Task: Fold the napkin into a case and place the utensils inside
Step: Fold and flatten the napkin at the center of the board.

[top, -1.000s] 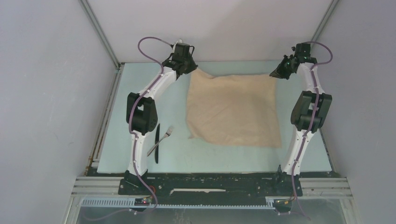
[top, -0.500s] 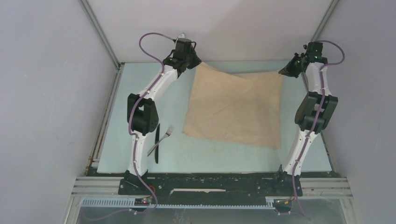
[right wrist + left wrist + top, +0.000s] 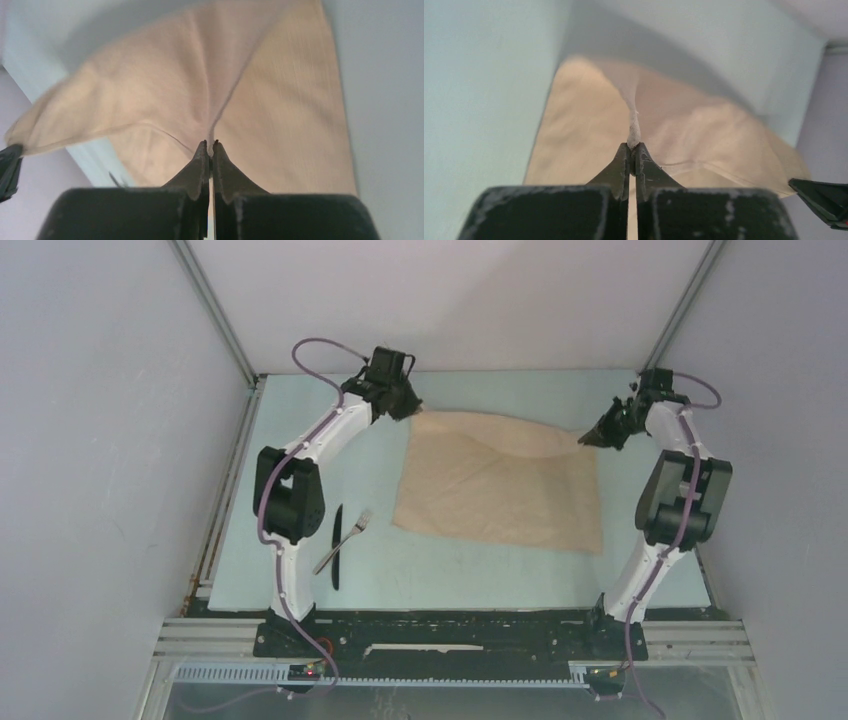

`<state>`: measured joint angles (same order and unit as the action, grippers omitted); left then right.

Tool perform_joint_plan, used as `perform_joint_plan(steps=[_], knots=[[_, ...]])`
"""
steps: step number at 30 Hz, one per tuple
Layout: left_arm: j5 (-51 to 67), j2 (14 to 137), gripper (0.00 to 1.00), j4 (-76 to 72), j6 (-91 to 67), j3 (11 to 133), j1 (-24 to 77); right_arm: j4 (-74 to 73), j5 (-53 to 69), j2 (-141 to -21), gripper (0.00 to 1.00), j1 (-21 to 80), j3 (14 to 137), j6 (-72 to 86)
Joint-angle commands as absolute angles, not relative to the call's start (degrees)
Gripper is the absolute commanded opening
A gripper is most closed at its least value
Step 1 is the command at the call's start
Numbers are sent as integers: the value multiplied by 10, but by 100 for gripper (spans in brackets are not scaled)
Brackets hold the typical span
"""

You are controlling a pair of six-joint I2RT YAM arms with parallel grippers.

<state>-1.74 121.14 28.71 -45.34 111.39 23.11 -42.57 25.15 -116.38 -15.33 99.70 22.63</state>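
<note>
The beige napkin (image 3: 500, 485) lies spread on the pale table, its far edge lifted and curling toward the near side. My left gripper (image 3: 413, 412) is shut on the far left corner of the napkin (image 3: 589, 135), pinching a thin ridge of cloth. My right gripper (image 3: 586, 439) is shut on the far right corner of the napkin (image 3: 280, 100). The black knife (image 3: 337, 545) and the silver fork (image 3: 345, 541) lie crossed near the left arm, left of the cloth and apart from it.
The table (image 3: 480, 575) is bounded by grey walls at the back and sides and a black rail (image 3: 450, 630) at the near edge. The right gripper's tip (image 3: 821, 197) shows at the right edge of the left wrist view.
Both grippers have come down and toward the near side, carrying the napkin's far corners with them. The far edge now sags and folds over the cloth.
</note>
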Motion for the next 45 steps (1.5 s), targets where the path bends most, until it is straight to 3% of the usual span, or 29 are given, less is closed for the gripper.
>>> perform_joint_plan(steps=[1, 7, 13, 45], knots=[[28, 1078, 0, 352, -496, 946, 244, -389, 285, -987, 0, -174, 806, 258], [22, 944, 0, 339, -467, 718, 276, -386, 232, -861, 0, -174, 615, 237], [18, 908, 0, 320, -454, 604, 279, -350, 217, -839, 0, -201, 516, 218], [2, 904, 0, 343, -475, 558, 321, -375, 134, -773, 0, -218, 438, 263]])
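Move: My hands already hold the napkin's two far corners in the air. The napkin's near-left corner lies about 27 cm back of my left hand, 7 cm to its left and 17 cm below; the near-right corner is roughly 25 cm back of my right hand, 2 cm to its right and 12 cm below. From my left hand the fork sits some 31 cm back and 19 cm left, the knife 32 cm back and 21 cm left, both down on the board. Keeping both corners pinched, I sweep the two hands together back and down towards the napkin's near corners, fast at first and then creeping: my left hand goes about 27 cm back, 13 cm down and a little left, my right some 22 cm back and 7 cm down. Both wrists tip further down, the left by nearly 30 degrees, and turn slightly clockwise. ##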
